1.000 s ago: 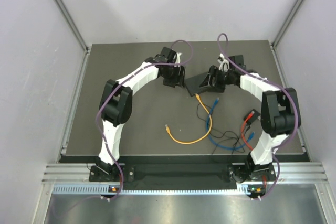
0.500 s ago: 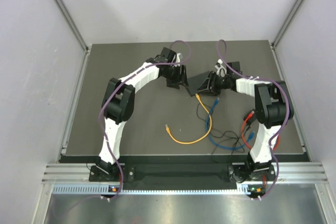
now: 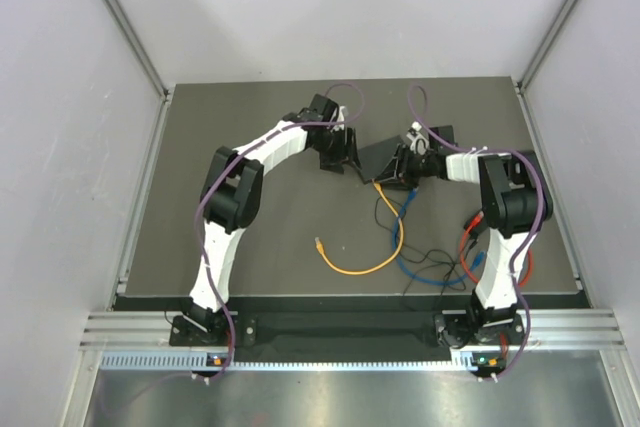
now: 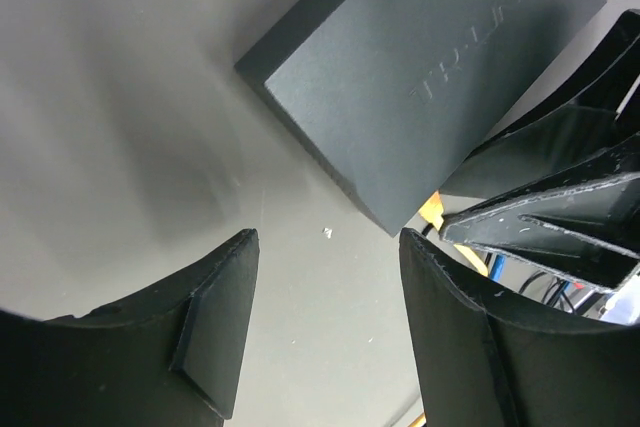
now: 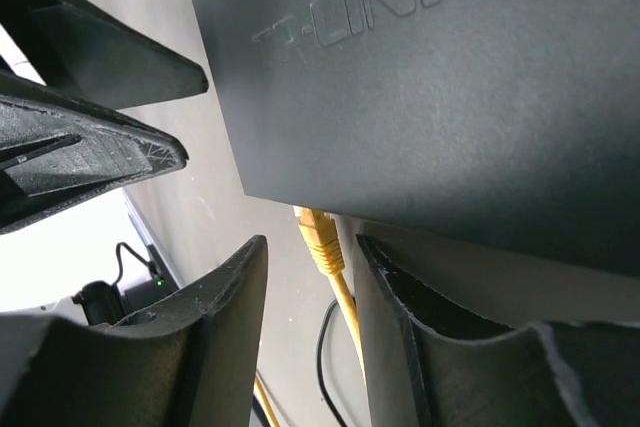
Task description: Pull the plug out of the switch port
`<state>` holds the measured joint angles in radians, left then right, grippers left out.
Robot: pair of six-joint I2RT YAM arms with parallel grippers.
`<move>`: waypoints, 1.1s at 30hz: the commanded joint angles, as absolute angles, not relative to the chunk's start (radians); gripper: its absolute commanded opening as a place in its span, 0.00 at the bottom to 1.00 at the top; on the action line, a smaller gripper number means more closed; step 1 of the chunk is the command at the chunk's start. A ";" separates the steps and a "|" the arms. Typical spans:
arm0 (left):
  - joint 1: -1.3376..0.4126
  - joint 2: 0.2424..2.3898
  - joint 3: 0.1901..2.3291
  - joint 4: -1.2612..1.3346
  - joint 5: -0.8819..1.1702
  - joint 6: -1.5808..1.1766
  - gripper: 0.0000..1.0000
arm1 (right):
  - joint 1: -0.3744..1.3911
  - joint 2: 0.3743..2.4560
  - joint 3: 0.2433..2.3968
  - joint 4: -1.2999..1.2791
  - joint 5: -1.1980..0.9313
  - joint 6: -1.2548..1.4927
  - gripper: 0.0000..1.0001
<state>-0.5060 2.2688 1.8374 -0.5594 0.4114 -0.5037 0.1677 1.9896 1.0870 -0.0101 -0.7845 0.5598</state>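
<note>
The switch (image 3: 378,159), a flat matte-black box, lies at the back middle of the table; its top fills the wrist views (image 4: 440,57) (image 5: 430,77). A yellow plug (image 5: 320,239) sits in a port on its near edge, with its yellow cable (image 3: 395,237) trailing toward me. My right gripper (image 3: 402,169) (image 5: 312,240) straddles that plug, its jaws narrowly open, with a gap on the left side. My left gripper (image 3: 343,157) (image 4: 325,237) stands open and empty by the switch's left corner.
Blue (image 3: 420,269), red (image 3: 468,239) and thin black (image 3: 385,212) cables lie tangled at the front right. The yellow cable's free end (image 3: 318,243) rests mid-table. Both grippers crowd the switch; the right one's fingers (image 4: 560,207) show in the left wrist view.
My right gripper has come down and toward the front onto the yellow plug, and its jaws have narrowed. The left gripper has barely shifted and stays equally open.
</note>
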 commanded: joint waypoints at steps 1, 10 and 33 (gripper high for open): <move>-0.517 2.295 1.894 -0.531 0.433 -0.520 0.63 | 0.169 2.022 1.088 0.051 -0.795 0.528 0.40; -0.534 2.324 1.911 -0.548 0.414 -0.526 0.63 | 0.169 2.052 1.069 0.123 -0.792 0.597 0.37; -0.574 2.237 1.846 -0.531 0.284 -0.416 0.64 | 0.169 2.103 1.091 0.095 -0.745 0.735 0.00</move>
<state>-0.5457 2.3177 1.8744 -0.5571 0.3782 -0.4965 0.1658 2.0647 1.0664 0.1741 -0.8280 0.7311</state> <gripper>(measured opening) 0.637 0.039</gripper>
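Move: Just ahead of the right fingertips sits the yellow plug in the switch port, about 1 cm forward, 1 cm left and 1 cm below the right hand. The switch's middle is some 7 cm forward and level sideways; the loose blue plug lies about 8 cm to the right and 1 cm back. From the left hand, the switch's middle is roughly 3 cm forward, 5 cm right and 3 cm lower, the yellow plug about 3 cm back and 4 cm right. Easing about 1.5 cm forward and left while sinking nearly 1 cm, the right hand brings its half-open fingers around the yellow plug at the switch's edge, rolls some 5 degrees, then shuts them to pinch it. The left hand shifts about 1.5 cm right and as much down towards the switch's near-left corner, fingers staying open, then waits there. ##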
